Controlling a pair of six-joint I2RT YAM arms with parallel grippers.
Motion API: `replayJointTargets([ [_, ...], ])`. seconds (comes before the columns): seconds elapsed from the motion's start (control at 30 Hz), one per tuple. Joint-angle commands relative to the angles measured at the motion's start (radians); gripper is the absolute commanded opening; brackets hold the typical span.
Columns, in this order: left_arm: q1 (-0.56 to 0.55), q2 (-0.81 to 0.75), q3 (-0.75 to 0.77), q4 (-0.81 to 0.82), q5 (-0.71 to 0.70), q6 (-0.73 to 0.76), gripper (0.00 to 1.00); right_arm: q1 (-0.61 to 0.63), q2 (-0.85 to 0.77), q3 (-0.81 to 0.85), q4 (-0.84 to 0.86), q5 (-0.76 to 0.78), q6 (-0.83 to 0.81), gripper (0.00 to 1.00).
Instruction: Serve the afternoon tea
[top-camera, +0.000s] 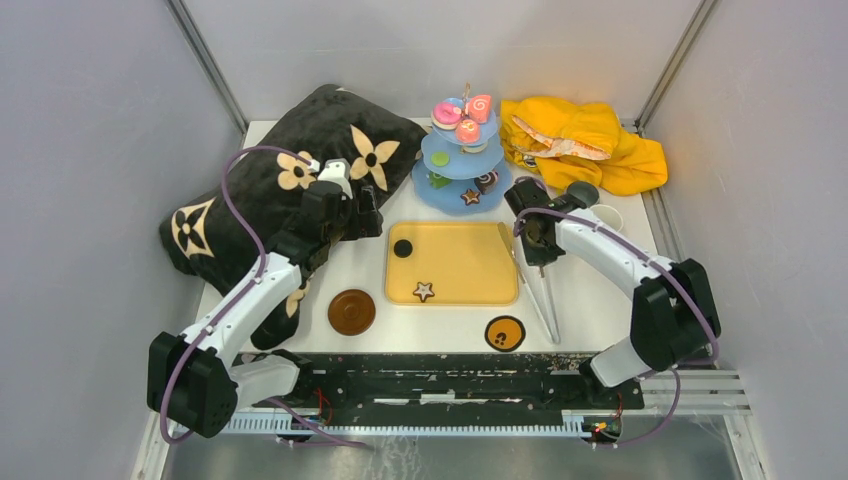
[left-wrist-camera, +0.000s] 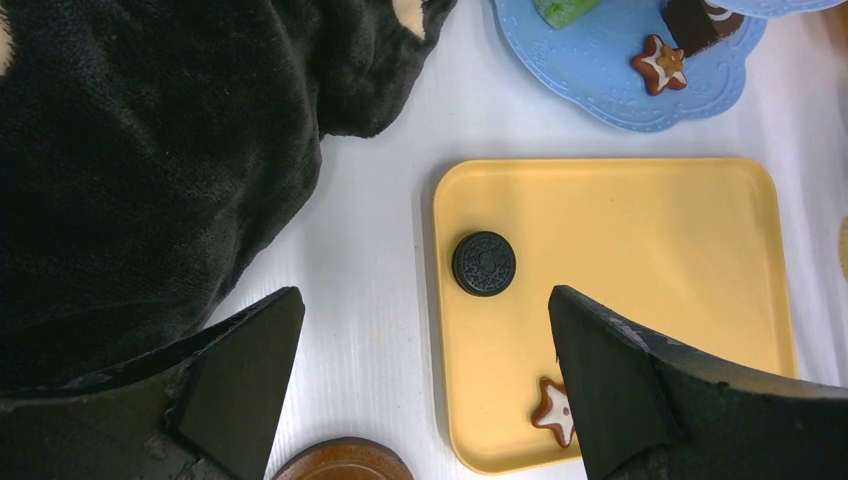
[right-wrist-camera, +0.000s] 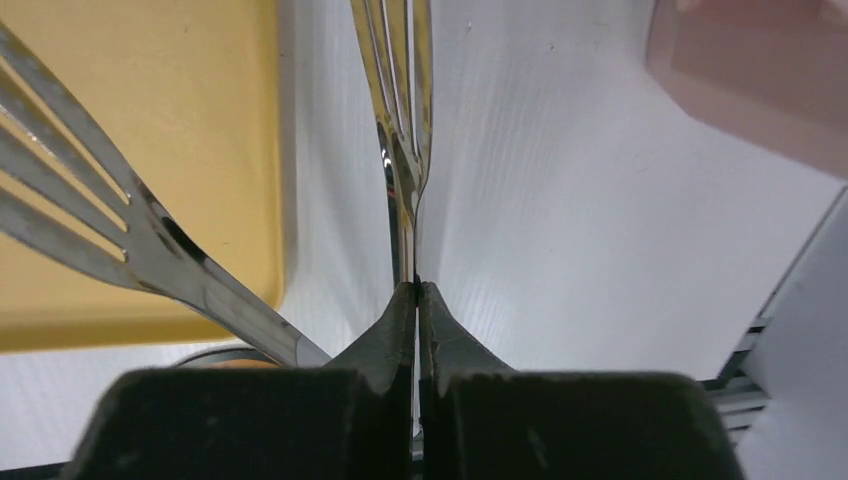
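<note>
The light-blue three-tier stand (top-camera: 460, 165) holds pink swirl rolls (top-camera: 478, 106) on top, a star biscuit (left-wrist-camera: 660, 62) and a chocolate (left-wrist-camera: 700, 18) on its bottom tier (left-wrist-camera: 600, 75). A black round biscuit (left-wrist-camera: 484, 263) and another star biscuit (left-wrist-camera: 556, 410) lie on the flat yellow tray (left-wrist-camera: 650, 250). My left gripper (left-wrist-camera: 425, 350) hovers open over the tray's left edge, holding nothing. Right of the tray, my right gripper (right-wrist-camera: 417, 290) is shut on one arm of the metal tongs (right-wrist-camera: 405, 150). The tongs' other arm (right-wrist-camera: 90, 220) reaches over the tray. A pink cup (right-wrist-camera: 750, 70) stands just beyond.
A black cushion (top-camera: 290, 190) with flower patches fills the back left, touching my left arm. A yellow cloth (top-camera: 585, 145) is bunched at the back right. Two round coasters, one brown and one orange, sit in front of the tray. Grey walls close in on both sides.
</note>
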Motion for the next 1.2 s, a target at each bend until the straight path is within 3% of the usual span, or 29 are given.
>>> replayJointTargets([
  [0.0, 0.006, -0.007, 0.024, 0.042, 0.006, -0.023, 1.0, -0.003, 0.075, 0.097, -0.034, 0.105, -0.127, 0.01],
  [0.13, 0.006, -0.014, 0.022, 0.039, 0.001, -0.023, 1.0, -0.033, 0.169, 0.134, -0.042, 0.192, -0.117, 0.01],
  [0.67, 0.006, -0.023, 0.017, 0.037, -0.005, -0.02, 1.0, -0.122, 0.31, 0.228, 0.022, 0.196, 0.029, 0.03],
  [0.83, 0.006, -0.02, 0.017, 0.037, -0.003, -0.017, 1.0, -0.124, 0.283, 0.229, 0.029, 0.194, 0.04, 0.28],
  [1.03, 0.006, -0.002, 0.019, 0.046, 0.003, -0.021, 1.0, -0.124, 0.044, 0.072, 0.124, 0.004, 0.031, 0.65],
  [1.17, 0.006, 0.01, 0.016, 0.059, 0.013, -0.028, 0.99, -0.124, -0.094, -0.077, 0.168, 0.004, 0.074, 0.91],
])
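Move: The bare strip of table for the held tongs starts about 6 cm ahead of the right hand, 4 cm to its right and 5 cm below. The pink mug stands some 8 cm ahead and 12 cm right of the hand, the grey cup about 13 ahead and 9 right. The yellow tray's middle is 19 cm left and 2 back, the orange coaster 8 left and 17 back. From the left hand the strip is some 41 cm right, level ahead, 13 below. The metal tongs, already gripped near one fork head with their hinge end towards the robot, are carried by the right hand forward and to the right, towards the pink mug, some 6 cm ahead while sinking about 3 cm. The shut fingers then open nearly wide and let go, and the empty hand lifts roughly 3 cm and draws back a little. ##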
